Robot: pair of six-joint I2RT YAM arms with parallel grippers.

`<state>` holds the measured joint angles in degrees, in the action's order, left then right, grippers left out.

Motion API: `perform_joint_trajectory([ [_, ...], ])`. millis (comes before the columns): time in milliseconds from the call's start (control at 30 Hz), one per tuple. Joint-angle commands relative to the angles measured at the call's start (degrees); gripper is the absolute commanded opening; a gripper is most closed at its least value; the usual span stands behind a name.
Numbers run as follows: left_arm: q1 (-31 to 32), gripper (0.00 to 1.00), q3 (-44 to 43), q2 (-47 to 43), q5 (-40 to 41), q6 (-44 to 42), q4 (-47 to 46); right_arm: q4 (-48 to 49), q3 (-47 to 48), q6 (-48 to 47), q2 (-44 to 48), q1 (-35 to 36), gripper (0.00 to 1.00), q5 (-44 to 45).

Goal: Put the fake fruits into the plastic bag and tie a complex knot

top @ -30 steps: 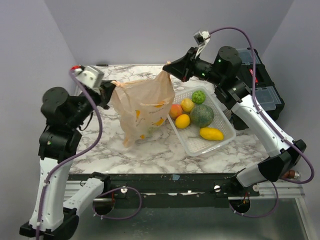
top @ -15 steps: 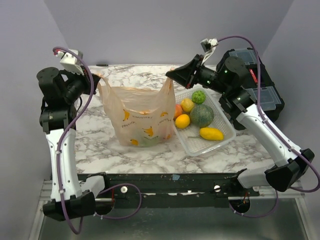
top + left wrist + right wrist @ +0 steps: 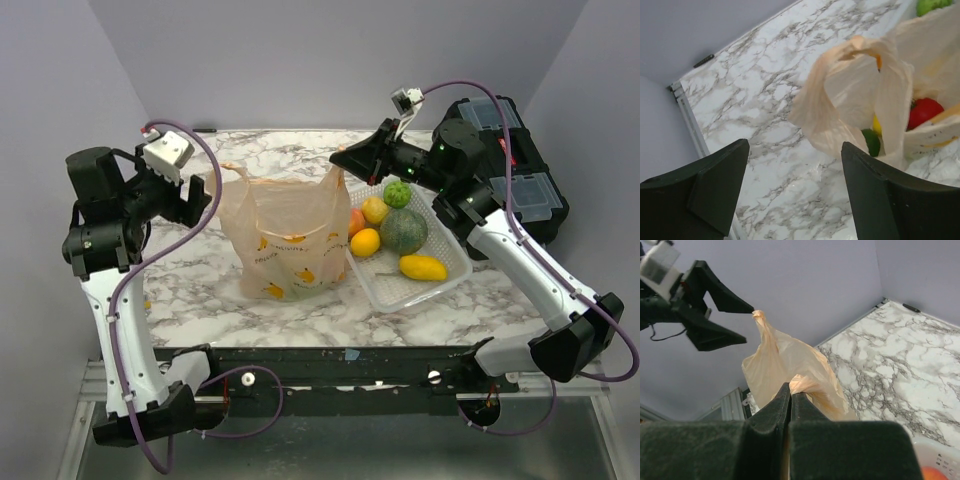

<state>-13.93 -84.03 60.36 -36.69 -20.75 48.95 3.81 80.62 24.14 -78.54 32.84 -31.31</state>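
The pale-orange plastic bag point(image 3: 285, 240) stands on the marble table with fake fruits inside: a red one point(image 3: 924, 112), a green one point(image 3: 871, 142) and a yellow one. My right gripper point(image 3: 340, 160) is shut on the bag's right handle point(image 3: 807, 385) and holds it up. My left gripper point(image 3: 205, 195) is open just left of the bag, with only marble between its fingers point(image 3: 715, 185). The left handle loop point(image 3: 850, 95) stands free in front of it. More fruits lie in the white basket point(image 3: 440, 285). No knot is in view.
The basket at right holds a green melon point(image 3: 404, 230), a yellow mango point(image 3: 423, 267), a lemon point(image 3: 365, 242) and several smaller fruits. A black case point(image 3: 530, 190) sits at the back right. Grey walls close in the table.
My left gripper has opened and let go of the bag's left handle, and it has dropped slightly. The bag has sagged lower, while the right gripper keeps its hold.
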Motion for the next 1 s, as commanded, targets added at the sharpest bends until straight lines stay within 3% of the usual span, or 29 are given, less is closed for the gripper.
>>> perform_joint_trajectory([
  [0, -0.92, 0.82, -9.93, -0.79, -15.58, -23.64, 25.79, 2.06, 2.19, -1.66, -0.23, 0.07, 0.01, -0.68],
  [100, -0.93, 0.86, -15.55, 1.09, -21.98, -31.14, 37.25, 2.24, 1.86, -1.6, -0.71, 0.12, 0.01, -0.98],
  [167, -0.9, 0.87, -16.55, 1.12, -25.93, -29.37, 37.62, 2.31, 1.81, -1.41, -0.96, 0.08, 0.01, -1.87],
  [267, 2.58, 0.9, -15.16, 0.33, -28.82, -12.22, 22.39, 2.28, 1.59, -2.1, -0.89, 0.09, 0.01, -4.62],
  [433, 20.42, 0.92, -6.24, -2.35, -18.56, 6.53, -7.29, 1.26, 2.22, -3.87, -0.15, 0.07, 0.01, -7.55],
  [633, 31.22, 0.96, 0.19, 0.79, -10.4, 16.9, -28.31, 1.26, 1.85, -5.25, 1.04, 0.1, 0.04, -10.32],
  [800, 37.14, 0.99, 2.32, 5.77, -6.25, 16.37, -35.16, 1.96, 1.63, -5.62, 0.59, 0.1, 0.03, -12.31],
  [967, 38.48, 0.98, 4.8, 9.23, -4.72, 22.89, -42.38, 3.43, 1.59, -5.86, 0.46, 0.17, 0.02, -13.01],
])
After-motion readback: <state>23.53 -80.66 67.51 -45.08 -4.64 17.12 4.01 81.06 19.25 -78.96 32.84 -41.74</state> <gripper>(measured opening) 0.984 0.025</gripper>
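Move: The bag's right handle, pinched in the right hand's closed fingertips, is the left hand's goal: about 28 cm to its right, 3 cm ahead and roughly 5 cm higher. The just-released left handle stands free some 4 cm ahead and 4 cm right of the left hand, slightly lower. The fruit-filled bag body hangs about 16 cm to the left hand's right, 5 cm back and 17 cm lower; the basket is on the table, about 44 cm right, 5 cm back and 25 cm below. The left hand backs away about 9 cm from the freed left handle, then sweeps right over the bag mouth, some 22 cm in all, rising about 5 cm and coming forward again late on, while it swings about 45 degrees clockwise and opens its fingers fully to face the right handle. The right hand keeps its pinch on that handle, easing back a few centimetres and turning about 10 degrees counter-clockwise. ##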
